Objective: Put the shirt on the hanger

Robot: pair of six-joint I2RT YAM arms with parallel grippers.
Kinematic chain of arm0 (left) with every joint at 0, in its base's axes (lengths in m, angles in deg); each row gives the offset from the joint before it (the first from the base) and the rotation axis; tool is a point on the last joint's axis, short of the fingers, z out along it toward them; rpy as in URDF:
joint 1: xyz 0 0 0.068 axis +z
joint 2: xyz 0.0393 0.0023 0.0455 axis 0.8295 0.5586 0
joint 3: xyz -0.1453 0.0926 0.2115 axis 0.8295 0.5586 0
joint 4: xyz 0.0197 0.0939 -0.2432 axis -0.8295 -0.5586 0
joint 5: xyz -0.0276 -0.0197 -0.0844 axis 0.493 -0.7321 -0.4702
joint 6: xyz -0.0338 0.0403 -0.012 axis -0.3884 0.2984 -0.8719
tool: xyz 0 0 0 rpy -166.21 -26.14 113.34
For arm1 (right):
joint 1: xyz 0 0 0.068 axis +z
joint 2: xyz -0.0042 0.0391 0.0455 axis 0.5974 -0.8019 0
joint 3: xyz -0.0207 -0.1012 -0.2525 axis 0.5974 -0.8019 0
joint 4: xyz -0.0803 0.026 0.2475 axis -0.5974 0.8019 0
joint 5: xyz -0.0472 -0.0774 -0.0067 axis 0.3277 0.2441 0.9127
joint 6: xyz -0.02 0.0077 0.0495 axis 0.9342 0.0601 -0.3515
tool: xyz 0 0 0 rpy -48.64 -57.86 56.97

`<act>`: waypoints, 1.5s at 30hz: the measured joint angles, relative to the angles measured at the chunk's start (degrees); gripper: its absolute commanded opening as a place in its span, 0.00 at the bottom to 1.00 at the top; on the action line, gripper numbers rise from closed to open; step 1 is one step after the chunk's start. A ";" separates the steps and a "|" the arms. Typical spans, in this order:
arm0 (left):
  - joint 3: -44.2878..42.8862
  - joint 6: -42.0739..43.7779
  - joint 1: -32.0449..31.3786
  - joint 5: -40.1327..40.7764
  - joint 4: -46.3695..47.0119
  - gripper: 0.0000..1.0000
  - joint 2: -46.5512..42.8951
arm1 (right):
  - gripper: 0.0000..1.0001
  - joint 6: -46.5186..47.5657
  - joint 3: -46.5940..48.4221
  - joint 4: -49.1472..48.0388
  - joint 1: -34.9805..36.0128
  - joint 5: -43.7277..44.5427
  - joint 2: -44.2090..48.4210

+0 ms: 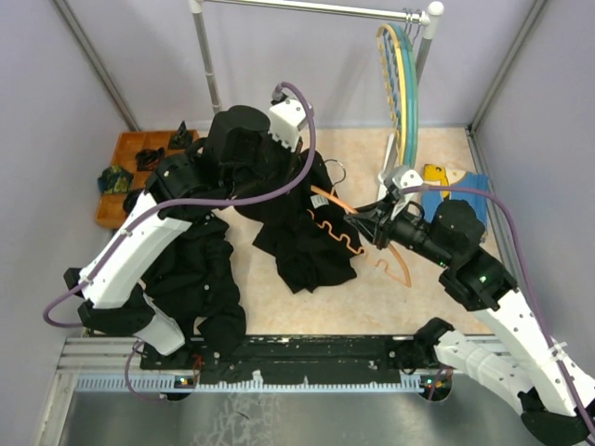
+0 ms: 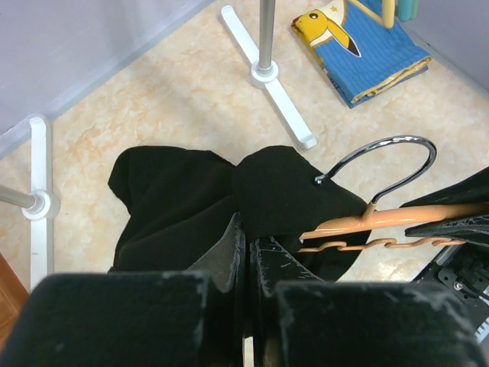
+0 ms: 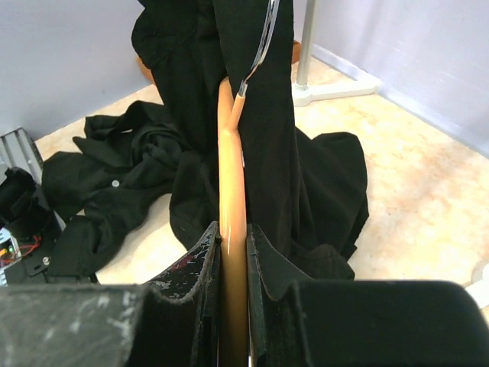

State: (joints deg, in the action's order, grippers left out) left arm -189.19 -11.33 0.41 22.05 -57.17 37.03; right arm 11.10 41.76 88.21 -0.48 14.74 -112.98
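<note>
The black shirt [image 1: 302,232] hangs in a bunch from my left gripper [image 1: 302,167], which is shut on its upper fabric. In the left wrist view the fingers [image 2: 238,237] pinch the shirt [image 2: 191,191] tightly. The orange hanger [image 1: 346,234] lies tilted against the shirt, its metal hook [image 1: 337,172] up near my left gripper. My right gripper [image 1: 361,223] is shut on one hanger arm. Seen from the right wrist, the hanger [image 3: 232,176] runs straight out between the fingers [image 3: 200,252], with the shirt [image 3: 267,115] draped on both sides of it and the hook [image 3: 260,46] above.
Other black clothes [image 1: 195,279] lie heaped at the near left. An orange tray [image 1: 130,149] sits at the far left. A clothes rack [image 1: 316,7] with teal and yellow hangers [image 1: 406,84] stands at the back. A blue-and-yellow garment [image 1: 456,181] lies at the right.
</note>
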 measured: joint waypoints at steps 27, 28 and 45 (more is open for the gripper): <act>-0.33 -1.25 -9.14 2.75 -3.45 0.01 3.45 | 0.00 -11.39 -17.62 -31.61 0.00 2.82 1.77; -0.42 -1.22 -9.62 2.45 -3.56 0.05 3.45 | 0.00 -11.39 -17.64 -31.78 0.00 3.04 1.97; 9.03 8.37 -13.38 8.00 7.08 1.00 -15.28 | 0.00 -9.42 -14.99 -25.44 -0.02 4.22 14.03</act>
State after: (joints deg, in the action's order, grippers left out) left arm -180.16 -2.96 -12.97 30.05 -50.09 21.75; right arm 1.68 26.77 62.77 -0.50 18.96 -98.95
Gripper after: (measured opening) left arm 0.996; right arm 0.146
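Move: The left hand holds the black shirt near its collar, with the orange hanger's far end already inside. The hanger's hook base lies about 6 cm to this hand's right, 2 cm back and 3 cm lower, and the hanger's bare near end some 16 cm back, 20 cm right and 12 cm lower. From the right hand, which grips that bare half, the pinched collar is about 7 cm ahead, 13 cm left and 7 cm above, the hook base 5 cm ahead, 6 cm left and 4 cm up. The left hand, still pinching the shirt, draws the cloth back and to the right by about 8 cm and a little down, along the hanger towards the right gripper, then opens wide, lets go and pulls away to the left and upward. Meanwhile the right hand keeps its grip on the bare half of the hanger, first easing forward and left a couple of centimetres while its fingers tip upward by some 20 degrees, then drawing back, right and up about 5 cm. ##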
